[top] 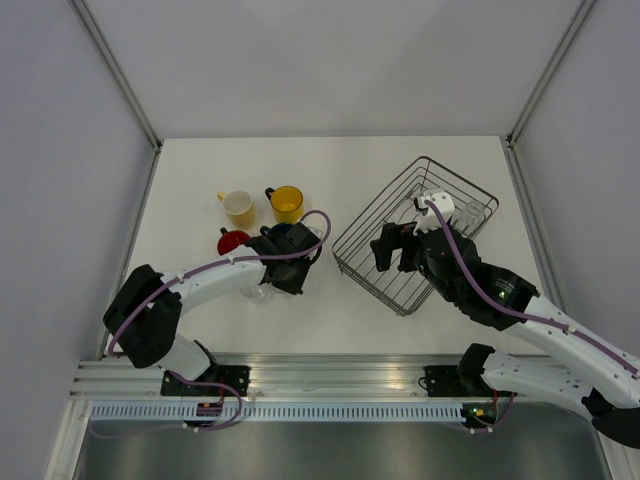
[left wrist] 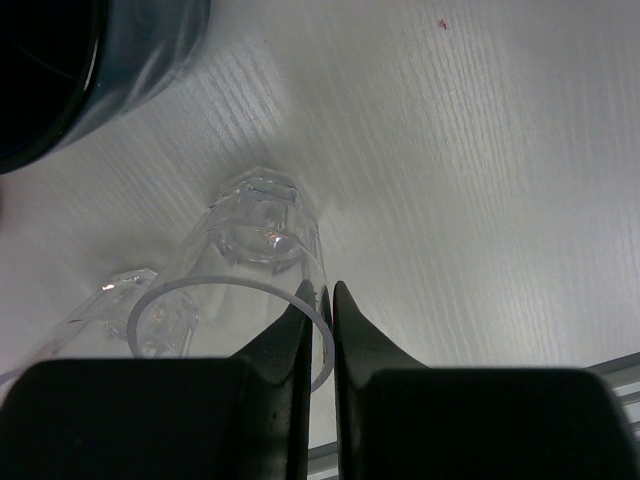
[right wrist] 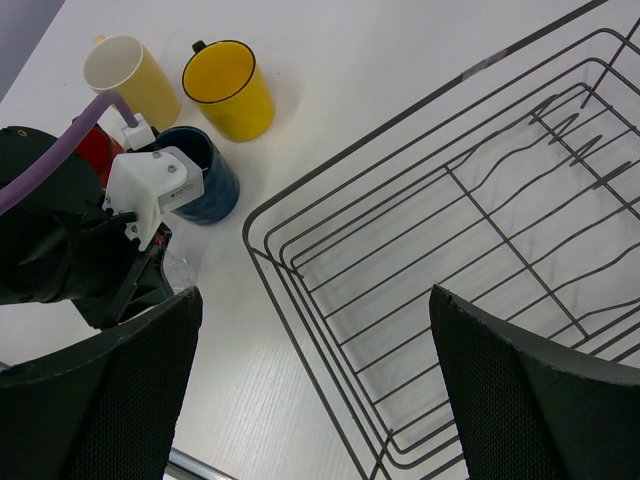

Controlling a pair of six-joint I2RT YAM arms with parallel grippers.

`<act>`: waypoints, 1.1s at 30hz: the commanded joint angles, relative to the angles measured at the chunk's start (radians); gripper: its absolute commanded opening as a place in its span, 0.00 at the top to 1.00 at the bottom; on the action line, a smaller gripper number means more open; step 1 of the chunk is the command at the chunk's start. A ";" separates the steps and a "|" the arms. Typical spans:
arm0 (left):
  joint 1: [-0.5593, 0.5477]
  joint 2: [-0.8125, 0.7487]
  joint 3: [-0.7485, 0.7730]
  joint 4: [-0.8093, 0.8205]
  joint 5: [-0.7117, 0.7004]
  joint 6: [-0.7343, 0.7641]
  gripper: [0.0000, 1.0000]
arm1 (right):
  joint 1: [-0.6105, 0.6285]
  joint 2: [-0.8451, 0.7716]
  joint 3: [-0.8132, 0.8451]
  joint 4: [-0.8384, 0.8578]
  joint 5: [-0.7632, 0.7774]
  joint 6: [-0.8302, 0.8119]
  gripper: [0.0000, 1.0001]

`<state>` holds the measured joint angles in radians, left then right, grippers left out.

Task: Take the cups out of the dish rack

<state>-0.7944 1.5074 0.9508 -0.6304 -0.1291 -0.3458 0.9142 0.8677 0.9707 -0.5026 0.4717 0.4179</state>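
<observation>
My left gripper [left wrist: 325, 290] is shut on the rim of a clear glass tumbler [left wrist: 255, 240], one finger inside its wall and one outside, low over the table. A second tumbler [left wrist: 135, 310] lies just to its left. The dark blue mug [left wrist: 80, 60] stands close by. From above, the pale yellow mug [top: 238, 205], bright yellow mug [top: 287, 203], red mug [top: 232, 241] and blue mug [top: 283, 234] cluster left of the dish rack [top: 375, 205]. My right gripper [top: 393, 255] hangs open over the rack's left half. Another clear tumbler [top: 471, 208] seems to sit at the rack's far side.
The left arm's wrist [right wrist: 80, 250] sits just beside the mugs and close to the rack's left rim. The aluminium rail [top: 330, 375] runs along the table's near edge. Grey walls close in the back and both sides.
</observation>
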 commanded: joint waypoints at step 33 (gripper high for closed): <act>-0.051 -0.360 0.043 -0.057 -0.044 -0.056 0.02 | -0.064 0.126 0.036 -0.060 0.177 0.012 0.02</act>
<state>-0.8402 1.2247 0.9569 -0.7155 -0.1116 -0.3618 0.8948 0.9493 0.9661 -0.5259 0.5789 0.4217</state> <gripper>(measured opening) 0.946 0.979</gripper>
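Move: Just left of the left hand, about 3 cm, is the clear cup it still pinches by the rim; its set-down spot is some 2 cm back and 4 cm left. The other clear cup stands about 9 cm left and 1 cm back, the blue mug 10 cm ahead and 3 cm left, all roughly 3 cm lower. From the right hand, the last clear cup in the rack lies some 15 cm ahead, 15 cm right and 21 cm down. Sliding the clear cup level over the table, the left hand draws back about 2.5 cm and slightly left, towards the other clear cup. Its fingers then open wide, letting go of the rim, and the hand rises some 7 cm clear. The waiting right hand, fingers still open, starts late: down, forward and a little right, 3 to 4 cm, towards the cup left in the rack. ##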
